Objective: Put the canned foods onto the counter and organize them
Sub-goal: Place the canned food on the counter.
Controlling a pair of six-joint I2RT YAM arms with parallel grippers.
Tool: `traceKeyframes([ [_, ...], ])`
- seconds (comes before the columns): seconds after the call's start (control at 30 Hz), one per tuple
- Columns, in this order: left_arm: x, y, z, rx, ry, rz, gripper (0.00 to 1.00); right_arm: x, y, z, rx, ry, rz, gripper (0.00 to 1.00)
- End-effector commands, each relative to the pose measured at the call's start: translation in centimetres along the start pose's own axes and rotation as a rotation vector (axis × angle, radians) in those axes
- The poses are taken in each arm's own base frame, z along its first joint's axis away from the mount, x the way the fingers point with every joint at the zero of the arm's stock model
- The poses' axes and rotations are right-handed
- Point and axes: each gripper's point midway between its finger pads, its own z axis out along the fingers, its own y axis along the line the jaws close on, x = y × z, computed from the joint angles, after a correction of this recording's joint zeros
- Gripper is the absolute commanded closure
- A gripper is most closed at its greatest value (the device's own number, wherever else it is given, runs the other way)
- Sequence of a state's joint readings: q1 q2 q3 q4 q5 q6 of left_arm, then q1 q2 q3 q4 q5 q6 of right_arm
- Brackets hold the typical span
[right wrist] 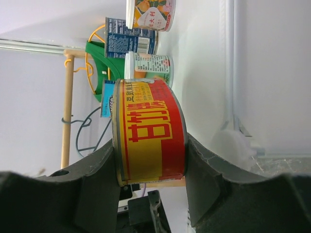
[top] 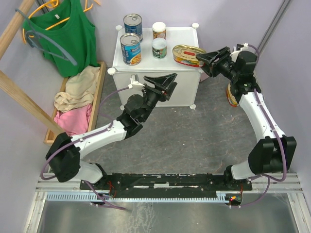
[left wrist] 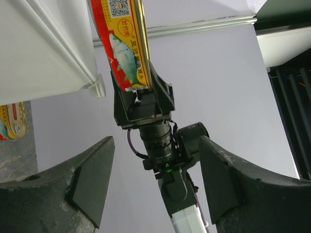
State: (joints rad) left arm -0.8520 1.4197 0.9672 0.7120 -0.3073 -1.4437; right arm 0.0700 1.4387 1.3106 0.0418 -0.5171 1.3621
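The white counter (top: 175,36) carries two tall blue-labelled cans (top: 130,48) at its left. Two small white-topped cans (top: 159,47) stand in a row beside them. My right gripper (top: 203,59) is shut on a flat oval gold tin (top: 187,54) over the counter's front right part. In the right wrist view that red and yellow tin (right wrist: 148,131) fills the gap between the fingers of the right gripper (right wrist: 150,145). Another oval tin (top: 232,95) lies on the floor, half hidden behind the right arm. My left gripper (top: 165,82) stands open and empty before the counter's front face; the left gripper (left wrist: 155,179) points up at the held tin (left wrist: 126,43).
A wooden tray (top: 99,82) of clothes lies left of the counter, under a green top on a hanger (top: 68,34). A wooden rack pole (top: 24,99) slants along the left. The floor is grey.
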Motion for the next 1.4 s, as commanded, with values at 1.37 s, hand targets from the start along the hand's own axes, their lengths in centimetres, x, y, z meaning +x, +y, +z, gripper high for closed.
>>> traceKeyframes([
  [1.37,-1.4,-1.6,-1.7,0.037,-0.005,0.095,0.25,-4.6,2.7,5.1,-0.032,0.186,-0.108,0.84],
])
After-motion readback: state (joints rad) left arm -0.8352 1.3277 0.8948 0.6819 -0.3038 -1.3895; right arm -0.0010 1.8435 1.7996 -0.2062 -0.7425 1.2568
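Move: The oval fish can, held by its right end in the right hand, is bound for the free front-right part of the white counter top, whose spot lies about 8 cm ahead of that hand, 6 cm left and 4 cm down. The green-label jar stands some 5 cm ahead and 17 cm left, the orange-label jar 13 cm ahead and 17 cm left. From the empty left hand the spot is roughly 18 cm ahead, 6 cm right and 3 cm down. The oval can, still pinched by its right end, is carried forward over the counter top by the right hand, some 7 cm from the front edge inward, sinking slightly and slowing at the end, while the hand turns about 10 degrees counter-clockwise and tips a little down; its grip stays. The open left hand eases 2 cm left and a little back, then stops. ##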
